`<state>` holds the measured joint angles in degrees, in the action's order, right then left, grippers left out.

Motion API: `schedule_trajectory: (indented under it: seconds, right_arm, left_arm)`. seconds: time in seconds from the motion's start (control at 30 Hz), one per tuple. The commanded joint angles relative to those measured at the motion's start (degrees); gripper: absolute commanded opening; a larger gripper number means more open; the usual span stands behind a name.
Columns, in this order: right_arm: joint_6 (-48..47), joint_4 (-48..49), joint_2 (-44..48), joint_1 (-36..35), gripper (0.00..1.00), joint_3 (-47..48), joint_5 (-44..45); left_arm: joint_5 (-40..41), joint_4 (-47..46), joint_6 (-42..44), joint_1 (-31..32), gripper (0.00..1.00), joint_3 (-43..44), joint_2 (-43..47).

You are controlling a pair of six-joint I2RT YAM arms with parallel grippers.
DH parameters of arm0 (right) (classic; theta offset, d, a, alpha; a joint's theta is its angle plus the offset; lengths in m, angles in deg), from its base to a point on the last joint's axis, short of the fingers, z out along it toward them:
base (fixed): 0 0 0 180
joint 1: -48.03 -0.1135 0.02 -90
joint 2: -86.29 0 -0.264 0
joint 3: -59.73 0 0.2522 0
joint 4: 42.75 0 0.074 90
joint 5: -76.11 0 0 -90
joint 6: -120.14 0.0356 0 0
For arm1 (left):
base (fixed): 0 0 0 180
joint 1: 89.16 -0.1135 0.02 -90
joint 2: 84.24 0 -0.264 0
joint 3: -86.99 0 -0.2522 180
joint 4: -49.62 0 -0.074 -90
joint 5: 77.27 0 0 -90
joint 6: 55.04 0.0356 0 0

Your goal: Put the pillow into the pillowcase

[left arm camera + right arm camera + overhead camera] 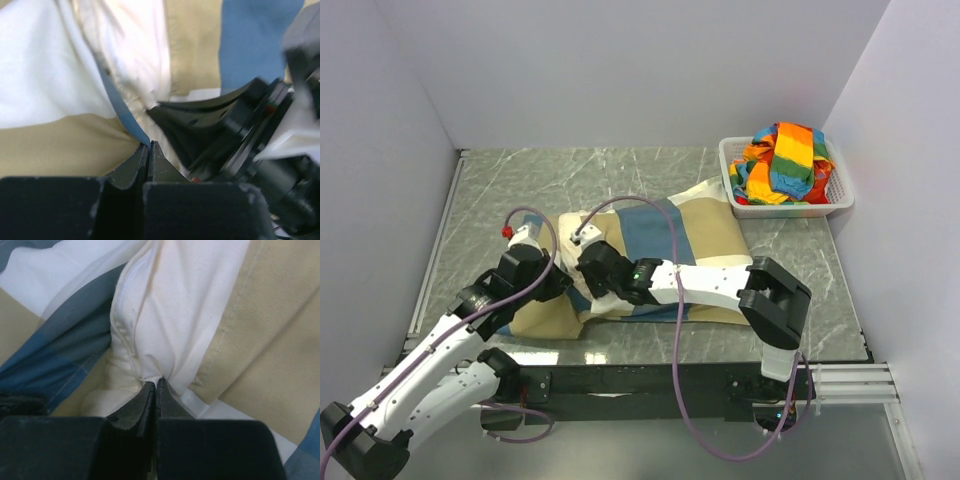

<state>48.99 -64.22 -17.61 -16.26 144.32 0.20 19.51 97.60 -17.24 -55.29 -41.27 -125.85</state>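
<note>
The pillowcase (685,235), in blue, tan and off-white blocks, lies crumpled across the middle of the table. The cream-white pillow (570,226) shows at its left end. Both grippers meet there. My left gripper (564,284) (149,145) is shut on a thin blue edge of the pillowcase (122,112). Beside it, my right gripper (582,272) (156,381) is shut on a fold of the white pillow (170,315), just below its stitched seam. The pillowcase's tan hem (260,340) lies against the pillow on the right. In the left wrist view the right gripper's black body (215,125) is close by.
A white basket (840,197) holding a rainbow-striped cloth (785,160) stands at the back right corner. White walls close in the grey marbled table (570,175) on three sides. Purple cables loop over both wrists.
</note>
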Motion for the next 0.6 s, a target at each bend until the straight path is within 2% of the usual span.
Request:
schedule_trajectory:
  seconds: [0.0,0.17,0.33,0.4,0.47,0.5,0.57]
  right_arm:
    - [-4.3,-4.3,-1.0,-0.8,0.0,-1.4,-8.4]
    - [-2.2,-6.5,-8.9,-0.4,0.01,4.9,-10.1]
    - [7.9,-0.5,-14.7,4.6,0.08,4.0,-22.0]
    - [12.0,4.2,-13.9,7.4,0.1,0.6,-25.7]
    - [14.4,8.7,-11.6,10.0,0.17,-3.7,-28.5]
    - [15.9,13.5,-8.5,10.7,0.23,-7.8,-29.5]
    - [15.8,15.8,-5.7,11.0,0.28,-10.6,-30.8]
  left_arm:
    - [-0.2,-7.5,3.4,-0.8,0.01,8.2,-0.8]
    - [-6.2,-13.7,4.5,-1.2,0.01,13.0,-6.0]
    - [-9.9,-16.9,4.0,-1.2,0.01,16.9,-8.2]
    - [-9.8,-16.9,3.8,-1.2,0.01,17.1,-8.1]
    - [-9.3,-16.8,3.6,-1.2,0.01,15.9,-7.6]
    - [-8.5,-16.6,3.1,-1.2,0.01,15.1,-7.4]
    - [-8.0,-16.7,2.0,-1.2,0.01,11.9,-6.8]
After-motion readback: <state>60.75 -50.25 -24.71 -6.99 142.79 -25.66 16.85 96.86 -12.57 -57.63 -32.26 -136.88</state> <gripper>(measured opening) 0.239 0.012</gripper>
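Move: The left hand, shut on the blue hem at the pillowcase's mouth, has the pillow's bulging end roughly 6 cm ahead, 3 cm to its right and 6 cm below; the tan flap hangs 5 cm back, 5 cm left and 10 cm down. The right hand, shut in the pale cloth at that pillow end, has its middle about 3 cm ahead and 2 cm left at its own height, and the filled case's middle 5 cm ahead, 18 cm right, 3 cm lower. Drawing the gripped blue hem forward about 3 cm and up 2 cm, with a little drift right, the left hand keeps its pinch beside the pillow end. The right hand works some 4 cm left, first slightly back, then forward and down about 2 cm against the pale bulge, edging back right at the finish as it tips downward and rolls roughly 25 degrees and its fingers start to open. ##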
